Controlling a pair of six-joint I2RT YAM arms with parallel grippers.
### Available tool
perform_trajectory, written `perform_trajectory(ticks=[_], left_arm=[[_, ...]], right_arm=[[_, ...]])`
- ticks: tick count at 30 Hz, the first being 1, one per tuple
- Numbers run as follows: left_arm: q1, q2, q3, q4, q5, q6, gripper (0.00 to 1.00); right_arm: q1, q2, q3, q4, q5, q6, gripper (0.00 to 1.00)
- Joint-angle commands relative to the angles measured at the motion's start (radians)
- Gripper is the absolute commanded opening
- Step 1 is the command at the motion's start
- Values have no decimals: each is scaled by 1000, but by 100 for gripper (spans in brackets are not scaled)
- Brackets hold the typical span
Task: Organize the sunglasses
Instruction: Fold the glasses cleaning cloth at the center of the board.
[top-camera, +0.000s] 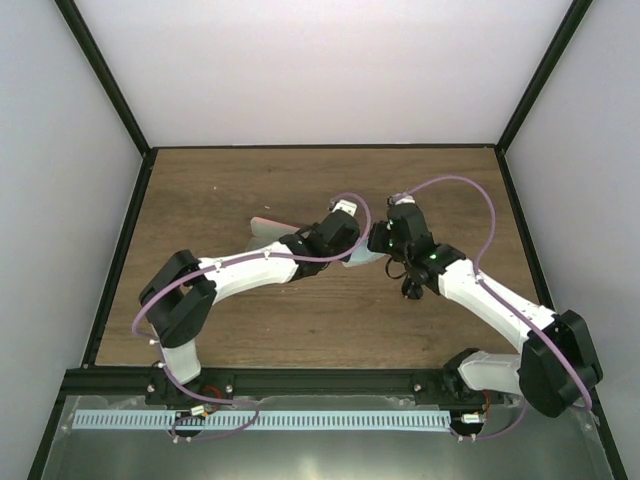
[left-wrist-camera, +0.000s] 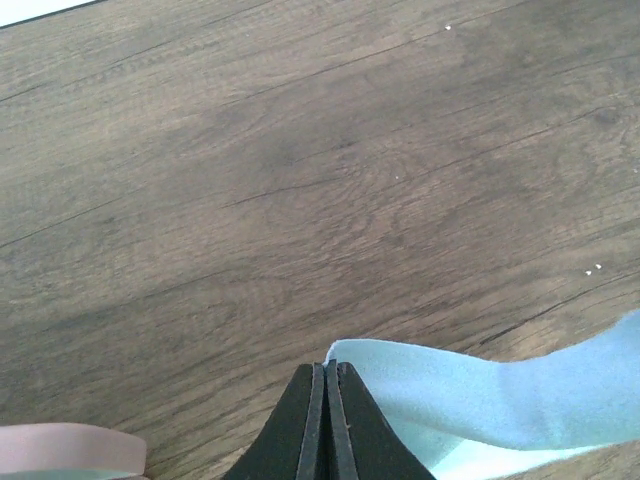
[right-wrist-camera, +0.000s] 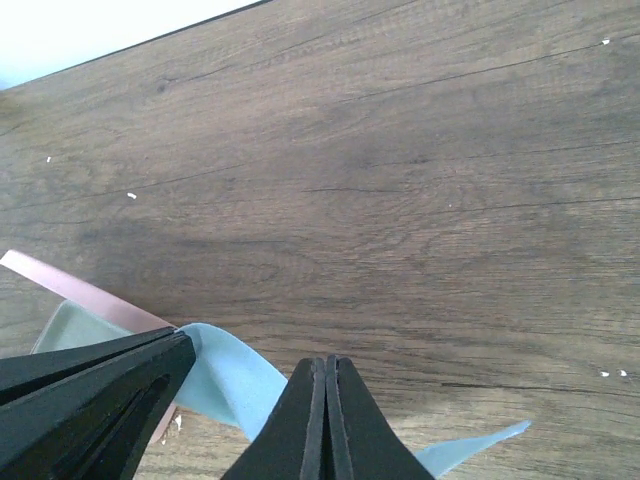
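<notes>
A light blue cloth (top-camera: 362, 258) hangs stretched between my two grippers above the middle of the table. My left gripper (left-wrist-camera: 327, 368) is shut on one corner of the cloth (left-wrist-camera: 480, 395). My right gripper (right-wrist-camera: 325, 360) is shut too; the cloth (right-wrist-camera: 225, 375) runs behind its fingers and comes out on the right, so it seems pinched low in the jaws. A thin black loop (top-camera: 397, 270) beside the right wrist is a cable on the arm.
The pink case (top-camera: 265, 228) lies behind the left arm, and its open rim (right-wrist-camera: 80, 292) with a pale lining shows in the right wrist view. The left gripper's fingers (right-wrist-camera: 100, 390) sit close to the right one. Dark rails edge the wooden table (top-camera: 220, 190).
</notes>
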Motion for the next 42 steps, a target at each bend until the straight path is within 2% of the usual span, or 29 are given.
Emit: perform_trajectory(ticks=[1, 12, 22, 29, 33, 42], left_arm=[[-5, -19, 19, -33, -51, 14, 4], [-23, -88, 12, -52, -45, -8, 4], [-119, -108, 13, -124, -121, -74, 4], [-146, -171, -72, -145, -113, -121, 4], [-145, -184, -114, -131, -126, -124, 5], [-144, -84, -91, -123, -199, -126, 5]], right_arm=[[6, -26, -19, -8, 3, -6, 1], [26, -152, -60, -28, -40, 6, 1], [83, -303, -145, -57, -65, 37, 1], [114, -416, -209, -97, -87, 57, 1], [114, -386, -220, -99, -47, 53, 1], [114, -209, -211, -38, 18, 75, 1]])
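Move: The cloth hangs between both hands; the clear board it is being drawn over lies about 6 cm back, 4 cm right and 12 cm below the left hand, and some 7 cm back, 4 cm left and 15 cm below the right. The open glasses case lies about 16 cm left and 3 cm ahead of the left hand, 11 cm below. The sunglasses lie about 10 cm right and 6 cm back of the right hand, 14 cm below. Both hands keep pinching the cloth and draw it back about 7 cm, rising slightly, then sinking. ##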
